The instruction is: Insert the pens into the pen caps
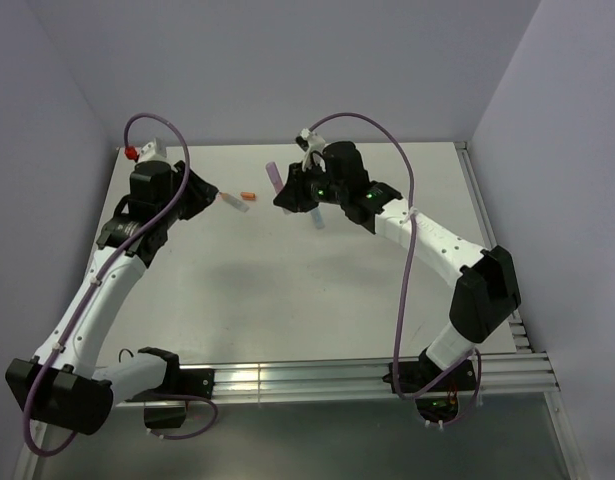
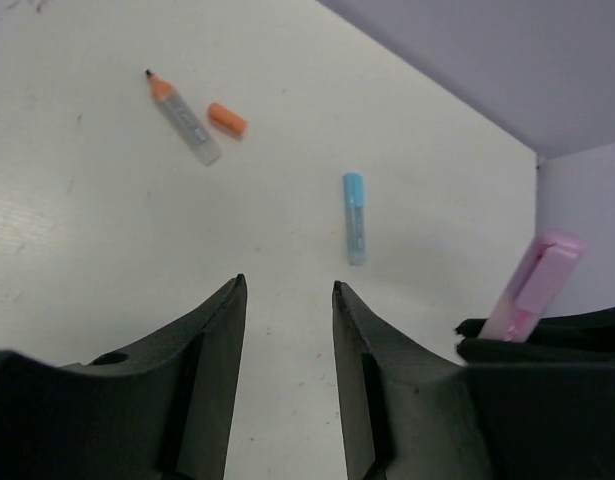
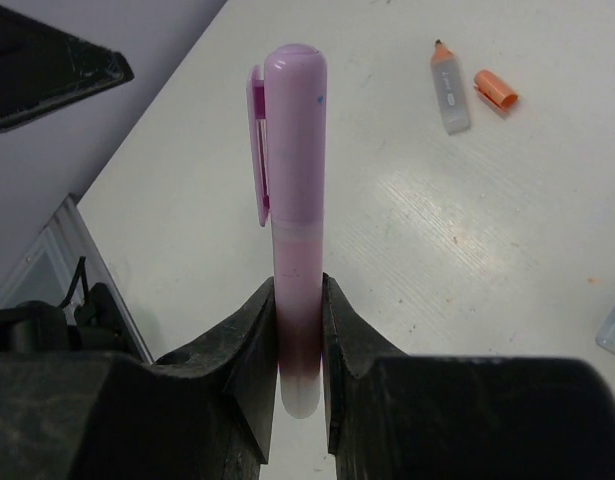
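Observation:
My right gripper (image 3: 299, 300) is shut on the lower barrel of the pink pen (image 3: 292, 170), which points straight out with its pink cap and clip on the far end. From above, that pen (image 1: 274, 175) sticks up from the right gripper (image 1: 283, 197) over the table's back middle. The orange-tipped clear pen (image 2: 182, 118) lies bare on the table, with its orange cap (image 2: 227, 119) loose just beside it. The light blue pen (image 2: 354, 217) lies flat with a blue cap on one end. My left gripper (image 2: 287, 290) hangs open and empty, short of the blue pen.
Grey walls close in the white table (image 1: 287, 290) at the back and both sides. A metal rail (image 1: 337, 380) runs along the near edge by the arm bases. The two grippers are close together, and the left gripper (image 3: 47, 65) shows in the right wrist view.

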Action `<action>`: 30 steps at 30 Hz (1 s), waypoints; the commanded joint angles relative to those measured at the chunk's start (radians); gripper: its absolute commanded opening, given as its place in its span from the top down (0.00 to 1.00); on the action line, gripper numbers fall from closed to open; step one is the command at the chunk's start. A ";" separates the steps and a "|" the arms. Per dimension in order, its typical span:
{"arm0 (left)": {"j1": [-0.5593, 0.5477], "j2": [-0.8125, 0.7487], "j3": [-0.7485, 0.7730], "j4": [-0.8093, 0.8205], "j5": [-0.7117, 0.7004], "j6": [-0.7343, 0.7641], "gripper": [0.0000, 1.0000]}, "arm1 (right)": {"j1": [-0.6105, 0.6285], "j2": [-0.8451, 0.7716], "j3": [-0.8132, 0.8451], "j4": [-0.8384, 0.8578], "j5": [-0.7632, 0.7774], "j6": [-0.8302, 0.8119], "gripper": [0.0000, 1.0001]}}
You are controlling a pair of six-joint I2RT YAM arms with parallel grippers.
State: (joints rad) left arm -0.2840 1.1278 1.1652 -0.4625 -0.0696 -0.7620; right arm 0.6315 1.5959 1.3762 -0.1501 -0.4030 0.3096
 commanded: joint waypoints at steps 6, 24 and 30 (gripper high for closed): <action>0.085 -0.039 -0.113 0.012 0.077 0.070 0.57 | -0.131 0.074 0.046 -0.040 0.090 0.039 1.00; 0.207 0.061 -0.226 0.114 0.251 0.108 0.59 | -0.349 0.335 0.161 -0.207 0.119 0.016 0.91; 0.218 0.079 -0.225 0.116 0.263 0.109 0.59 | -0.355 0.464 0.280 -0.276 0.099 0.000 0.86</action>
State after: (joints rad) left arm -0.0746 1.2060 0.9352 -0.3923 0.1642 -0.6727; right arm 0.2752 2.0254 1.5852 -0.3840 -0.2920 0.3290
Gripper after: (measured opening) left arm 0.408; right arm 0.261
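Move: The right hand already holds the capped pink pen; free table beside the blue pen lies about 15 cm ahead, 15 cm right and 25 cm below. The blue pen is 16 cm ahead and 8 cm right, the orange cap 21 cm ahead and 10 cm left. From the open left hand, the uncapped orange pen is about 19 cm ahead, 3 cm left and 28 cm down; its cap 20 cm ahead, 1 cm right. Keeping its pinch on the capped pink pen, the right hand sinks some 16 cm while swinging right and forward past the blue pen, then finishes mostly downward; it turns clockwise and its fingers tip down. The left hand, empty and open, drops about 11 cm and drifts a little left, its fingertips tipping down. ##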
